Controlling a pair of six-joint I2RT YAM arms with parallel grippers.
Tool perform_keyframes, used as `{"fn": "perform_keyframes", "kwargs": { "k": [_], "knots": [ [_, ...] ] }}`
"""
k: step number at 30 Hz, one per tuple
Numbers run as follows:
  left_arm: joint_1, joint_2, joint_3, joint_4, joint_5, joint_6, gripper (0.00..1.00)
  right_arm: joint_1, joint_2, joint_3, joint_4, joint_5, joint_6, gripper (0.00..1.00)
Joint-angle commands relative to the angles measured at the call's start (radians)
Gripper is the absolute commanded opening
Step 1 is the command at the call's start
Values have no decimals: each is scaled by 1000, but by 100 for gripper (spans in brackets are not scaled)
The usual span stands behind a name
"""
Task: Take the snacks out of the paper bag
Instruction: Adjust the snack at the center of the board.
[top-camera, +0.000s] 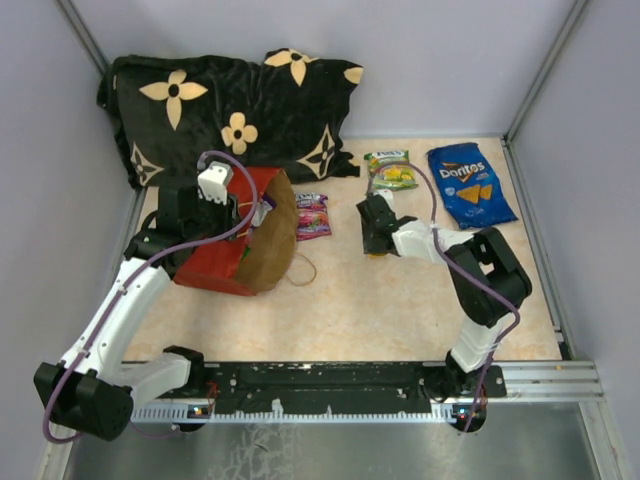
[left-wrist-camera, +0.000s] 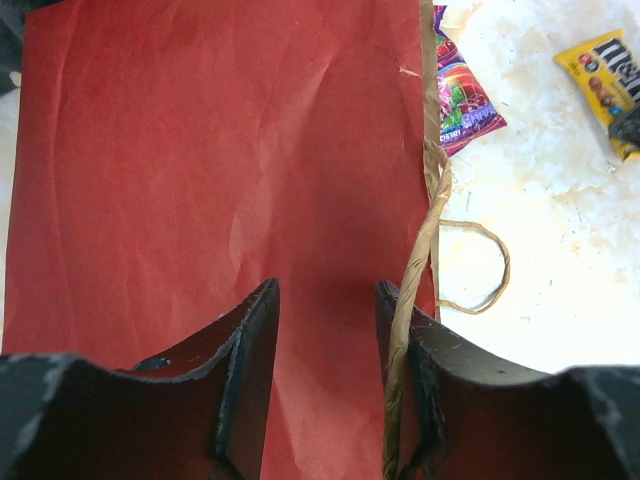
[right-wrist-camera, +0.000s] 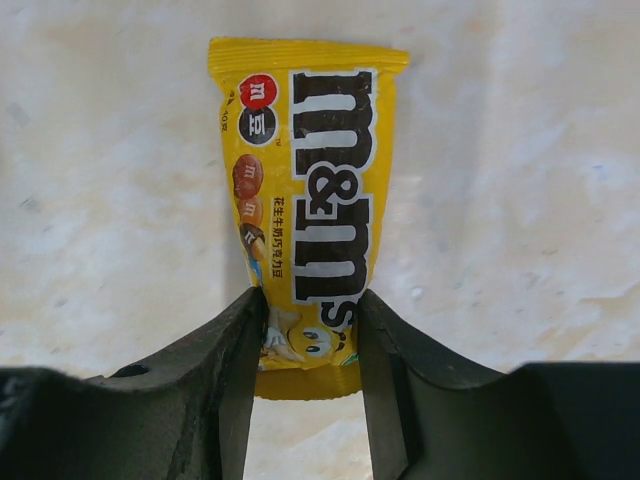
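Observation:
The red paper bag (top-camera: 215, 265) lies on its side, its brown mouth toward the table's middle. My left gripper (top-camera: 245, 215) hovers at its upper edge; in the left wrist view the left gripper (left-wrist-camera: 325, 295) stands open over the red paper bag (left-wrist-camera: 220, 150), a tan cord handle (left-wrist-camera: 420, 250) running along its right finger. My right gripper (top-camera: 375, 238) is shut on the lower end of the yellow M&M's packet (right-wrist-camera: 305, 200), which lies flat on the table. A purple pouch (top-camera: 312, 215), a green pouch (top-camera: 390, 170) and the blue Doritos bag (top-camera: 470, 183) lie outside the bag.
A black flower-patterned pillow (top-camera: 230, 110) leans at the back left, behind the bag. A second cord loop (top-camera: 300, 270) trails on the table by the bag's mouth. Grey walls and metal rails close in the table's sides.

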Motion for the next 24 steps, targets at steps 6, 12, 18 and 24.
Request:
{"fn": "perform_keyframes", "kwargs": {
  "k": [6, 12, 18, 24],
  "knots": [
    [4, -18, -1, 16, 17, 12, 50, -222, -82, 13, 27, 1, -9, 41],
    [4, -11, -1, 16, 24, 10, 50, -368, -119, 47, 22, -9, -8, 41],
    [5, -4, -1, 19, 28, 8, 50, -449, -59, 164, 20, -38, -41, 40],
    [4, 11, -1, 19, 23, 10, 50, -461, 10, 374, -14, -51, -120, 40]
  ]
}}
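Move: Ahead and to the right of the right hand, the blue Doritos bag lies with its middle roughly 19 cm farther out and 29 cm right. The hand already pinches the near end of the yellow M&M's packet, whose middle is about 5 cm straight ahead. The green snack bag lies some 23 cm ahead and 7 cm right; the pink candy packet 10 cm ahead and 15 cm left. All are about at fingertip height. From the left hand, the Doritos bag is roughly 22 cm ahead, 60 cm right and 20 cm below. Carrying the M&M's packet by its near end, the right hand first sweeps low and level to its right, some 16 cm in all. It then curves forward about 10 cm and climbs about 8 cm, towards the Doritos bag. The wrist turns about 25 degrees clockwise and its fingers tip up slightly late on, keeping their pinch. ##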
